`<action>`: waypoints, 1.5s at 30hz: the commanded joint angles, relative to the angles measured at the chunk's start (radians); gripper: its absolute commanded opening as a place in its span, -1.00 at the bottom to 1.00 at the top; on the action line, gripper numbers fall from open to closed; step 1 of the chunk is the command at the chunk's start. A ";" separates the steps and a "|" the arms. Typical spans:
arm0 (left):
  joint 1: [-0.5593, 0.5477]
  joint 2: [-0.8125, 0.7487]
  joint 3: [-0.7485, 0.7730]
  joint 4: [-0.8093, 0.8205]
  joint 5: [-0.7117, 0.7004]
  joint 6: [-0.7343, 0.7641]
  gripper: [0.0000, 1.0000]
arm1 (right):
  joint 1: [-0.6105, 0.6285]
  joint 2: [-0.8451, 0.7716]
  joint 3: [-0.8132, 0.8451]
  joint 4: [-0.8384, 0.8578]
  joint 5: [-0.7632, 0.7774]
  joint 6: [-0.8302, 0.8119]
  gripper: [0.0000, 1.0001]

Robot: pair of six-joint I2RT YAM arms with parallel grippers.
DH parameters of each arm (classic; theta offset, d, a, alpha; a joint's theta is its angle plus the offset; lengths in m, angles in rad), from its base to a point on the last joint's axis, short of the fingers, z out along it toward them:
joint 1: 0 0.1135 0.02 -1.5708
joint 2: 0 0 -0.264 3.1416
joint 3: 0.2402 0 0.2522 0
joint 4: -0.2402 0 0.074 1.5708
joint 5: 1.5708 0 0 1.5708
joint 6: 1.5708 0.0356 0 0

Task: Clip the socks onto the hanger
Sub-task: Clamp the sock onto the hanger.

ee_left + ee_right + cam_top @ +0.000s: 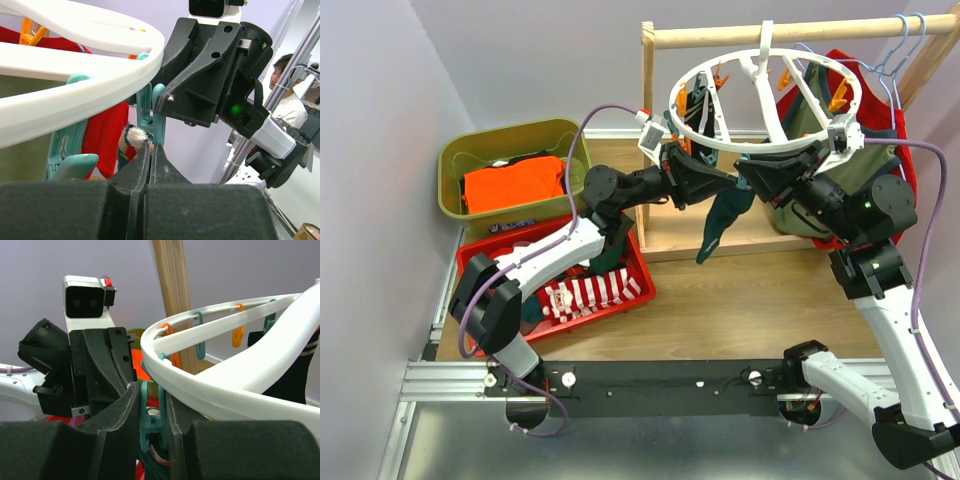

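The white ring hanger point(765, 100) hangs by its hook from the wooden rail. A dark teal sock point(725, 215) dangles under the ring's near rim. My left gripper point(718, 185) is shut on the sock's top edge, and a fuzzy bit of its cuff point(132, 136) shows at the fingertips beside a teal clip point(150, 115). My right gripper point(757, 172) faces it, shut on that teal clip point(160, 417) and pressing its handles under the rim point(225, 375). Another dark sock point(698, 108) hangs from the ring's left side. Striped socks point(585, 293) lie in the red tray point(640, 268).
A green bin point(455, 165) with an orange folded garment point(513, 185) stands at the back left. The wooden rack point(770, 35) carries olive and red shirts point(895, 165) on light-blue hangers behind the ring. Orange clips point(239, 332) dangle along the ring's far side.
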 commanded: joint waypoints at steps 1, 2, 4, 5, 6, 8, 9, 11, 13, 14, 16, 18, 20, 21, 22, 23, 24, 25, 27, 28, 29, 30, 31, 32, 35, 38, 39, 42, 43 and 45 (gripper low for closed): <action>0.004 0.006 0.030 0.041 0.027 0.001 -1.00 | 0.014 -0.009 -0.006 -0.039 -0.167 0.027 -0.70; 0.007 0.006 0.027 0.043 0.024 0.000 -1.00 | 0.013 -0.007 -0.003 -0.039 -0.170 0.027 -0.70; 0.008 0.006 0.024 0.043 0.021 0.000 -1.00 | 0.013 -0.007 -0.003 -0.038 -0.174 0.029 -0.70; 0.008 0.007 0.024 0.044 0.019 -0.002 -1.00 | 0.013 -0.006 -0.003 -0.036 -0.177 0.029 -0.70; 0.008 0.010 0.024 0.046 0.016 -0.005 -1.00 | 0.014 -0.006 -0.003 -0.036 -0.180 0.029 -0.70; 0.008 0.013 0.035 0.058 0.014 -0.016 -1.00 | 0.014 -0.003 -0.002 -0.036 -0.185 0.030 -0.70; 0.008 0.018 0.036 0.064 0.015 -0.022 -1.00 | 0.014 -0.001 -0.003 -0.035 -0.187 0.030 -0.70; 0.008 0.019 0.042 0.085 0.011 -0.042 -1.00 | 0.014 -0.001 -0.006 -0.033 -0.190 0.030 -0.70; 0.008 0.018 0.041 0.114 0.007 -0.054 -1.00 | 0.014 -0.003 -0.009 -0.030 -0.191 0.029 -0.70; 0.008 0.018 0.033 0.124 0.005 -0.069 -1.00 | 0.014 -0.003 -0.011 -0.030 -0.190 0.030 -0.70; 0.008 0.013 0.027 0.141 -0.004 -0.075 -1.00 | 0.013 -0.003 -0.011 -0.033 -0.190 0.030 -0.70; 0.008 0.010 0.015 0.148 -0.015 -0.082 -1.00 | 0.013 -0.003 -0.014 -0.033 -0.188 0.029 -0.70; 0.008 0.010 0.006 0.161 -0.018 -0.086 -1.00 | 0.014 -0.006 -0.015 -0.041 -0.179 0.026 -0.70; 0.008 0.010 0.006 0.161 -0.018 -0.091 -1.00 | 0.014 -0.007 -0.015 -0.042 -0.177 0.024 -0.70; 0.008 0.012 0.006 0.162 -0.018 -0.091 -1.00 | 0.014 -0.009 -0.015 -0.045 -0.173 0.023 -0.63; 0.008 0.013 0.006 0.162 -0.018 -0.092 -1.00 | 0.014 -0.012 -0.014 -0.045 -0.167 0.023 -0.58; 0.008 0.013 0.004 0.162 -0.018 -0.095 -1.00 | 0.014 -0.013 -0.015 -0.047 -0.165 0.019 -0.53; 0.008 0.013 0.004 0.162 -0.016 -0.095 -1.00 | 0.014 -0.015 -0.012 -0.052 -0.162 0.018 -0.36; 0.008 0.015 0.004 0.162 -0.015 -0.098 -1.00 | 0.014 -0.017 -0.006 -0.061 -0.151 0.010 -0.22; 0.008 0.016 0.004 0.162 -0.013 -0.100 -1.00 | 0.014 -0.017 -0.002 -0.071 -0.147 0.006 -0.04; 0.008 0.016 0.006 0.162 -0.013 -0.103 -1.00 | 0.013 -0.017 0.001 -0.078 -0.144 0.003 0.06; 0.008 0.018 0.006 0.162 -0.010 -0.103 -0.98 | 0.013 -0.018 0.004 -0.084 -0.138 -0.007 0.14; 0.008 0.016 0.004 0.162 -0.010 -0.105 -0.95 | 0.013 -0.021 0.006 -0.091 -0.133 -0.008 0.28; 0.008 0.015 0.001 0.162 -0.010 -0.105 -0.93 | 0.014 -0.023 0.011 -0.096 -0.127 -0.011 0.32; 0.008 0.006 -0.016 0.155 -0.018 -0.098 -0.71 | 0.014 -0.032 0.024 -0.125 -0.105 -0.028 0.47; 0.008 -0.017 -0.039 0.124 -0.024 -0.082 -0.40 | 0.014 -0.043 0.044 -0.176 -0.075 -0.059 0.54; 0.008 -0.025 -0.045 0.110 -0.031 -0.057 -0.28 | 0.014 -0.046 0.057 -0.189 -0.056 -0.077 0.55; 0.008 -0.073 -0.072 0.035 -0.051 0.007 0.03 | 0.014 -0.061 0.092 -0.248 -0.023 -0.114 0.61; 0.008 -0.103 -0.082 0.012 -0.058 0.026 0.12 | 0.013 -0.067 0.101 -0.278 -0.013 -0.123 0.64; 0.008 -0.137 -0.105 -0.069 -0.085 0.072 0.25 | 0.014 -0.079 0.118 -0.311 0.022 -0.152 0.66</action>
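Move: At the left fingertips, which already hold the teal sock's cuff, the squeezed-open teal clip lies about 2 cm to the right and 2 cm up; the hanger's near rim passes some 4 cm above, 1 cm ahead and 2 cm right. The next teal clip is about 4 cm ahead and 3 cm left. From the right hand, which already pinches that open clip, the sock's cuff lies roughly 2 cm left, 2 cm below and level fore and aft. Feeding the cuff up into the open clip, the left hand rises about 1.5 cm while the right hand, still squeezing the clip, eases slightly back and left. Next the right fingers open wide, letting go of the clip, and draw back about 2 cm, dipping on the way; the left fingers then open too and sink about 2 cm. ##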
